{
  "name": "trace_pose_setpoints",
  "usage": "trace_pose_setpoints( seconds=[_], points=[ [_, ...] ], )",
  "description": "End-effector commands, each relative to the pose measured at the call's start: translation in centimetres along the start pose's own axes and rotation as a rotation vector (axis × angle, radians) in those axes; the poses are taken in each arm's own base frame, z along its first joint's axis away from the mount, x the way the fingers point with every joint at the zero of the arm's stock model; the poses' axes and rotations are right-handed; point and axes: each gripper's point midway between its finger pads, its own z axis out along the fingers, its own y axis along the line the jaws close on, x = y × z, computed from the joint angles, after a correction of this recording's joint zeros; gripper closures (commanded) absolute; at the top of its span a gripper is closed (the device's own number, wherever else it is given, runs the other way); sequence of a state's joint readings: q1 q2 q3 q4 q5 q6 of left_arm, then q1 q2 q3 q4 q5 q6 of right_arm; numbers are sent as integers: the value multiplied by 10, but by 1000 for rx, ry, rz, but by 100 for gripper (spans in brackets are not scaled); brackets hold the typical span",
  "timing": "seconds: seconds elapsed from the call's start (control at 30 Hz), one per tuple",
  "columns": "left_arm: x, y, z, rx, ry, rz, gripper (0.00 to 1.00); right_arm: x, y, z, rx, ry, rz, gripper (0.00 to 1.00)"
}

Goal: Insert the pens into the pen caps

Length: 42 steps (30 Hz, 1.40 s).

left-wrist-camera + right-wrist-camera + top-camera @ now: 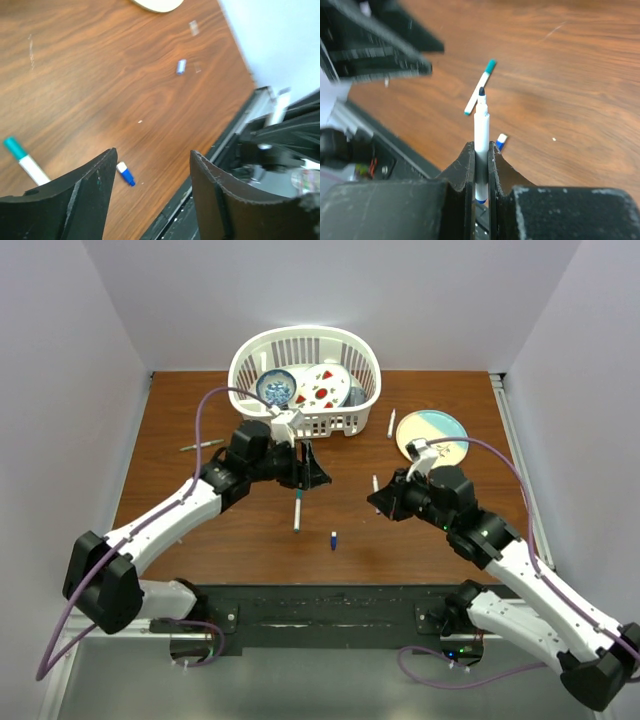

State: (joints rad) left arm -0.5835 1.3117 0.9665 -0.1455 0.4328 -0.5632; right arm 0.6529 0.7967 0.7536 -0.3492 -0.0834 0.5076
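My right gripper (481, 147) is shut on a white pen (481, 131) that points its dark tip away from the jaws; from above the right gripper (379, 498) hovers right of centre with the pen (376, 483) sticking out. A pen with a teal cap (297, 510) lies mid-table, just below my open left gripper (308, 475). A loose blue pen cap (333, 539) lies nearer the front edge. In the left wrist view the blue cap (126, 173) shows on the wood past the spread fingers (95, 185), which hold nothing. A second bluish cap (181, 66) lies farther off.
A white basket (372, 390) with dishes stands at the back centre. A round plate (432, 433) lies back right, with a white pen (391, 423) beside it. A thin grey pen (200, 445) lies at the left. The black base rail (330, 605) runs along the front edge.
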Motion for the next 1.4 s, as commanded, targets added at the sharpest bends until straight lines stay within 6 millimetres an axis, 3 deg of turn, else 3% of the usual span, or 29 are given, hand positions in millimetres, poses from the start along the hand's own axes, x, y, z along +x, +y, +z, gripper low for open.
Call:
trace_pose_setpoints(
  seconds=[0.0, 0.13, 0.4, 0.53, 0.83, 1.1, 1.37],
  points=[
    [28, 14, 13, -201, 38, -6, 37, -16, -14, -14, 85, -123, 78, 100],
    [63, 23, 36, -321, 156, 9, 40, -25, -14, -29, 89, -178, 81, 100],
    [100, 18, 69, -386, 243, 35, 46, -37, -18, -59, 102, -280, 77, 100],
    [126, 30, 82, -443, 315, 42, 46, -39, -21, -69, 110, -309, 76, 100],
    [146, 50, 84, -541, 365, 68, 50, -40, -22, -74, 110, -330, 74, 100],
    [163, 51, 85, -540, 403, 58, 55, -39, -24, -75, 116, -335, 78, 100],
    [177, 49, 86, -555, 443, 85, 67, -37, -22, -75, 105, -327, 83, 100]
  ],
)
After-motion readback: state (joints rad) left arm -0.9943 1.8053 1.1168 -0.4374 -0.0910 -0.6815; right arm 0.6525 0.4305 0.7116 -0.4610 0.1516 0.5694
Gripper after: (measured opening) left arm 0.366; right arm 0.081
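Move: The blue pen cap lies on the table about 20 cm below the empty left hand, some 8 cm back and 5 cm to its right. The teal-capped marker lies roughly 8 cm left of that cap and 7 cm farther out, and a light-blue pen about 21 cm to the cap's right and 8 cm farther out. From the right hand, which holds the uncapped pen, the blue cap is some 12 cm left, 1 cm back and 22 cm down. The left hand dives some 18 cm to the blue cap, tipping down, fingers narrowing; pen-holding right withdraws rightward. ##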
